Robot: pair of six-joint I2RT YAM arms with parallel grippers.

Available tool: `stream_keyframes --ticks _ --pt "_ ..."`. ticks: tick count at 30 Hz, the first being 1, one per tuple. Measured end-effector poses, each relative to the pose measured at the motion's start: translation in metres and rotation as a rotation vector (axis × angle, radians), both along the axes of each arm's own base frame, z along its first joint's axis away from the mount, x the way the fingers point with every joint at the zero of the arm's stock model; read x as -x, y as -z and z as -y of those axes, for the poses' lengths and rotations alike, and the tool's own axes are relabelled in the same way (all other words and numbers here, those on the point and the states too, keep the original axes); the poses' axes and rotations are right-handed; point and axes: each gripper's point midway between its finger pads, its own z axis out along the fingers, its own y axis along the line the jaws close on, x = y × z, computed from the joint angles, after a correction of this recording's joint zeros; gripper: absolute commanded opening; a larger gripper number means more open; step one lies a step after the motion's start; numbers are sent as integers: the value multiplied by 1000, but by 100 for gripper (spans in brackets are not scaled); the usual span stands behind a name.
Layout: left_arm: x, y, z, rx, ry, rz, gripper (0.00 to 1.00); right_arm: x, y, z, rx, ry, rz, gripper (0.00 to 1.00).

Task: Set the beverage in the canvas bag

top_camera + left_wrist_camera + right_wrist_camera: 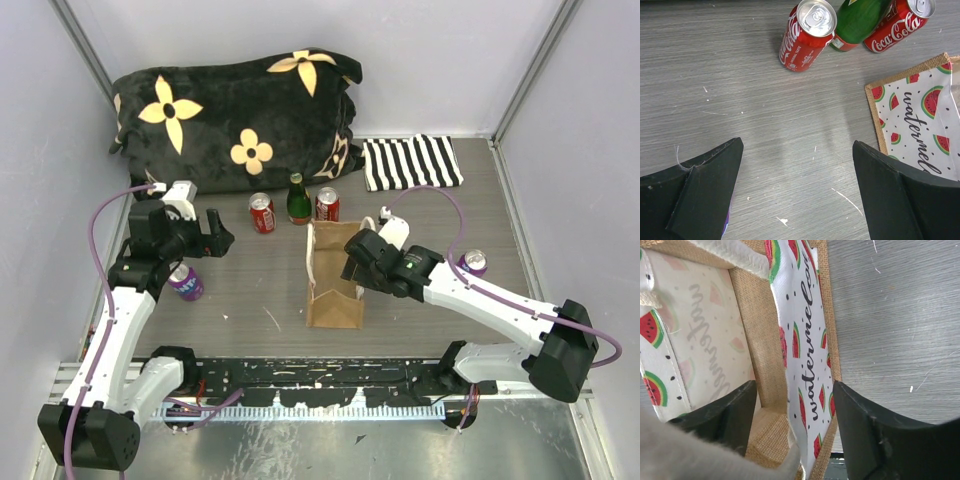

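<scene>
The canvas bag (333,296) stands open in the middle of the table, tan with cream handles and a watermelon print. My right gripper (353,263) is open and straddles the bag's right wall (805,340), one finger inside (722,412) and one outside (880,430). My left gripper (214,236) is open and empty above bare table left of the bag. Two red cola cans (262,213) (327,204) and a green bottle (298,199) stand behind the bag. The left wrist view shows the cans (807,35) (897,22), the bottle (860,22) and a bag corner (920,115).
A purple can (186,282) stands under my left arm, another purple can (472,263) just behind my right forearm. A black flowered cushion (235,115) fills the back left. A black-and-white striped cloth (410,162) lies flat at the back right.
</scene>
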Motion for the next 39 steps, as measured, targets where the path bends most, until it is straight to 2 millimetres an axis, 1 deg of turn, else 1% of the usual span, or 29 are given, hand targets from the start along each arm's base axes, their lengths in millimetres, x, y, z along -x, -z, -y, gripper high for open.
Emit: stream_keyframes --ticks 5,8,10,13,14,15,16,17,19,20,22,24,27,29,30,33,37,39 --pt "-1 0 3 9 14 -2 99 -1 -3 3 26 -11 12 78" --pt "-3 0 7 14 30 3 99 -5 -17 6 41 -6 38 81" --pt "-5 -3 14 13 54 8 98 -11 -36 7 35 3 78 83" --pt "-16 -12 33 8 117 41 98 -19 -75 11 2 33 162 88" --pt "-25 -18 40 5 138 64 98 -21 -86 13 -8 42 186 95" --pt "-27 -20 47 5 159 74 98 -23 -101 17 -18 55 220 99" --pt "-32 -21 52 3 175 82 98 -25 -111 19 -27 65 243 100" --pt "-41 -23 60 4 196 103 98 -26 -123 24 -26 77 271 100" --pt "-59 -22 72 8 222 126 98 -28 -137 31 -25 98 307 100" --pt "-69 -19 79 9 235 133 98 -29 -143 35 -20 108 321 100" --pt "-89 -8 90 9 256 141 98 -29 -147 40 -7 123 335 100" --pt "-107 6 101 10 275 145 98 -29 -147 46 14 136 335 100" --pt "-126 24 119 16 308 148 98 -26 -143 52 34 151 325 100" --pt "-137 28 132 23 331 167 98 -22 -144 59 30 170 323 100" --pt "-142 28 138 27 342 179 98 -22 -145 60 29 173 323 100" --pt "-154 19 153 43 369 234 98 -16 -148 69 14 197 327 100" --pt "-166 6 167 59 388 299 98 -10 -147 78 19 216 318 100" --pt "-172 5 172 63 393 317 99 -9 -145 79 24 221 310 100"
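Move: From my left hand the green bottle stands about 20 cm ahead and 20 cm to the right, its middle some 9 cm lower. The left Coke can is about 3 cm nearer than the bottle and 10 cm left of it; the right Coke can is 7 cm right of the bottle and 2 cm nearer. My right hand straddles the canvas bag's right wall, the bag's middle some 4 cm to its left and 5 cm below. I sweep my left hand forward and right about 24 cm towards the green bottle, at nearly the same height, fingers staying open while the wrist turns clockwise and tips up some 20 degrees. Meanwhile my right hand, already loosened, opens fully and lifts off the bag's right wall about 15 cm, then drifts right, clear of the bag, its fingers tipping up. ##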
